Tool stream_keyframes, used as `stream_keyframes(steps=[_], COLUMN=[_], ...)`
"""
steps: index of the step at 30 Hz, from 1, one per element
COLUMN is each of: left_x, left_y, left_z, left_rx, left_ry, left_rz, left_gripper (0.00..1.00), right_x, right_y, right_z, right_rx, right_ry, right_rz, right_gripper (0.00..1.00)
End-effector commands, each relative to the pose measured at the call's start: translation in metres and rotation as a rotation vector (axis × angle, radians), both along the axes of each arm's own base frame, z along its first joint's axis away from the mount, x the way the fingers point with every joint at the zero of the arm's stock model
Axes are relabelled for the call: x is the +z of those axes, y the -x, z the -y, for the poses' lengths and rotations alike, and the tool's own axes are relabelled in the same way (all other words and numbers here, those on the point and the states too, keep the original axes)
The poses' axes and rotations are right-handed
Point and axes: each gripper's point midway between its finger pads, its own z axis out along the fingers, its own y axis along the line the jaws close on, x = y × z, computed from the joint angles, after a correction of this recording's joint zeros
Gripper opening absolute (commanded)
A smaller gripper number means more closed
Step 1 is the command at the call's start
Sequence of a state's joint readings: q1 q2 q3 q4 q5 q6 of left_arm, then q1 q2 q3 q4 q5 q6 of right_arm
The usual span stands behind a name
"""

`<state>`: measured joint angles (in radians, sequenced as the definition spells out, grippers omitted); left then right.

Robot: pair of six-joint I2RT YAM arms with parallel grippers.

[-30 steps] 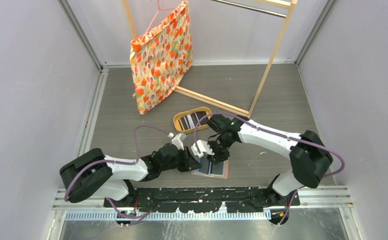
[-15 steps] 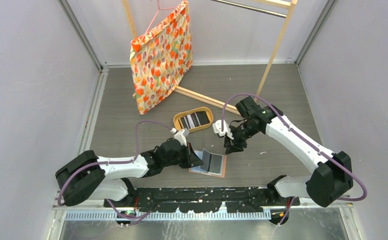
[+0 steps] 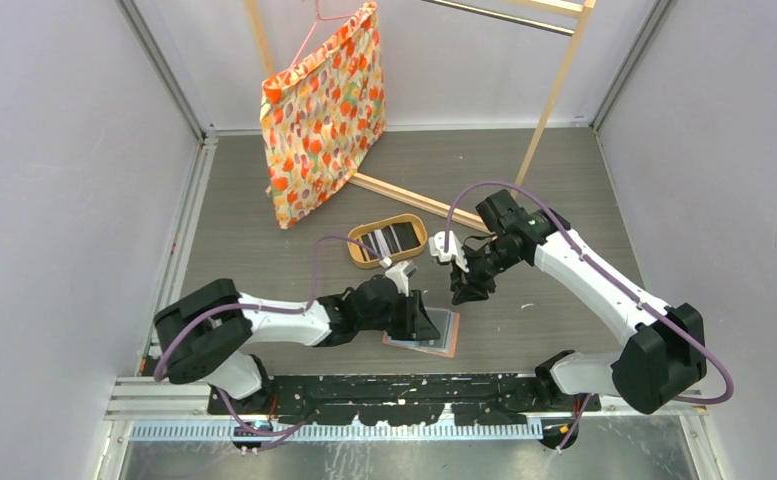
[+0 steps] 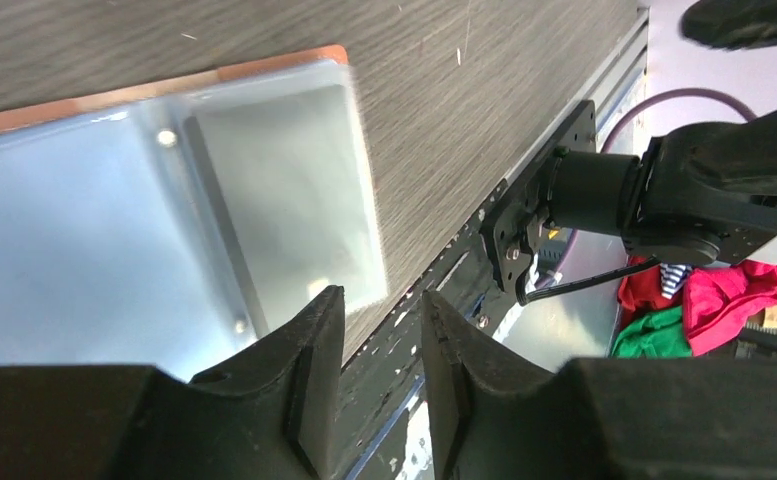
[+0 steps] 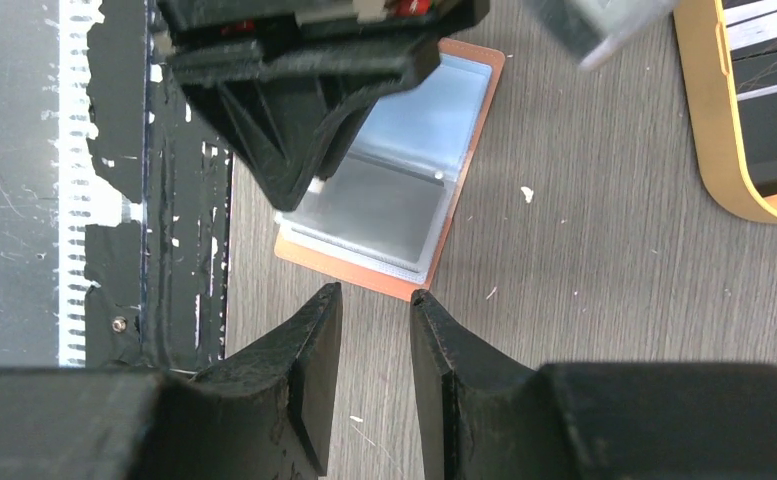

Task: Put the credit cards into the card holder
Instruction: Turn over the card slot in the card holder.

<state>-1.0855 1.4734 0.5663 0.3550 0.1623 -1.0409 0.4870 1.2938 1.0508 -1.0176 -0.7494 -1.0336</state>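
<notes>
The card holder (image 3: 447, 331) lies open and flat near the table's front edge, salmon rim up, with light-blue pockets (image 4: 114, 230) showing. My left gripper (image 3: 427, 327) hovers low over its left half, open, with nothing between the fingers (image 4: 314, 350). The right gripper (image 3: 461, 291) hangs just behind and to the right of the card holder (image 5: 404, 180), open and empty. Several black and white credit cards (image 3: 392, 238) lie in the oval wooden tray (image 3: 353, 246) behind the holder. In the right wrist view the cards (image 5: 776, 90) lie at the right edge.
A wooden rack frame (image 3: 434, 205) crosses the table behind the tray, with an orange patterned bag (image 3: 319, 115) hanging on its left. The black base rail (image 3: 404, 395) runs along the near edge. White walls close in both sides.
The left gripper has opened and slid right over the card holder, which now lies flat. The right gripper rose from the holder and moved right, away from the tray, then stayed put.
</notes>
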Motion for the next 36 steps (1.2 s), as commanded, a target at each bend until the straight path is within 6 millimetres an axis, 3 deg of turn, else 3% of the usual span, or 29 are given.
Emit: stream_keyframes(steps=[1, 6, 7, 10, 15, 23, 28, 32, 34, 36], left_x=[0.009, -0.007, -0.005, 0.007, 0.027, 0.049, 0.069, 0.079, 0.088, 0.093], left_y=[0.006, 0.014, 0.015, 0.017, 0.014, -0.006, -0.034, -0.063, -0.077, -0.087], left_z=[0.028, 0.043, 0.046, 0.049, 0.037, -0.019, -0.070, -0.109, -0.118, -0.121], left_rx=[-0.066, -0.105, -0.112, -0.140, -0.146, -0.077, 0.048, 0.206, 0.226, 0.239], left_ry=[0.069, 0.121, 0.145, 0.207, 0.194, -0.002, -0.168, -0.279, -0.286, -0.271], left_rz=[-0.004, -0.067, -0.069, -0.038, 0.067, 0.325, 0.519, 0.620, 0.645, 0.628], left_gripper=[0.36, 0.40, 0.44, 0.70, 0.74, 0.80, 1.00, 1.00, 1.00, 0.98], right_x=[0.010, 0.015, 0.015, 0.018, 0.021, 0.032, 0.033, 0.031, 0.031, 0.027], right_y=[-0.006, -0.007, -0.007, -0.006, 0.000, 0.001, -0.003, -0.014, -0.016, -0.015], right_z=[-0.003, -0.002, -0.002, -0.002, -0.003, 0.001, 0.004, 0.004, 0.007, 0.009], right_rx=[-0.026, -0.044, -0.047, -0.060, -0.055, -0.056, -0.087, -0.219, -0.237, -0.242], right_ry=[-0.036, -0.057, -0.062, -0.067, -0.064, -0.067, -0.067, -0.050, -0.019, 0.014], right_rz=[0.010, 0.003, -0.001, -0.019, -0.080, -0.063, -0.073, -0.155, -0.222, -0.256], right_gripper=[0.37, 0.37, 0.37, 0.38, 0.40, 0.40, 0.41, 0.55, 0.63, 0.63])
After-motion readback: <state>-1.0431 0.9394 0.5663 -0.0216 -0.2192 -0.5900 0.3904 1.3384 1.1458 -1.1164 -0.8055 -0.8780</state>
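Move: The turned card slot with the grey card lies almost under the left hand, its middle about 1 cm ahead, 1 cm to the right and 3 cm below. The holder's blue page is about 5 cm to the left and 1 cm ahead of that hand; the tan card tray stands some 19 cm ahead and 9 cm to the left of it. From the right hand the slot is roughly 6 cm back, 5 cm to the left and 10 cm down. Rightward first, the left hand slides about 4 cm over the card slot towards its outer edge, dipping 2 cm close to the page while the fingers open. Then it swings away, up about 9 cm, back left some 13 cm and forward, fingers going fully open and the wrist turning some 35 degrees. The right hand edges up 2 cm, opening wider. ##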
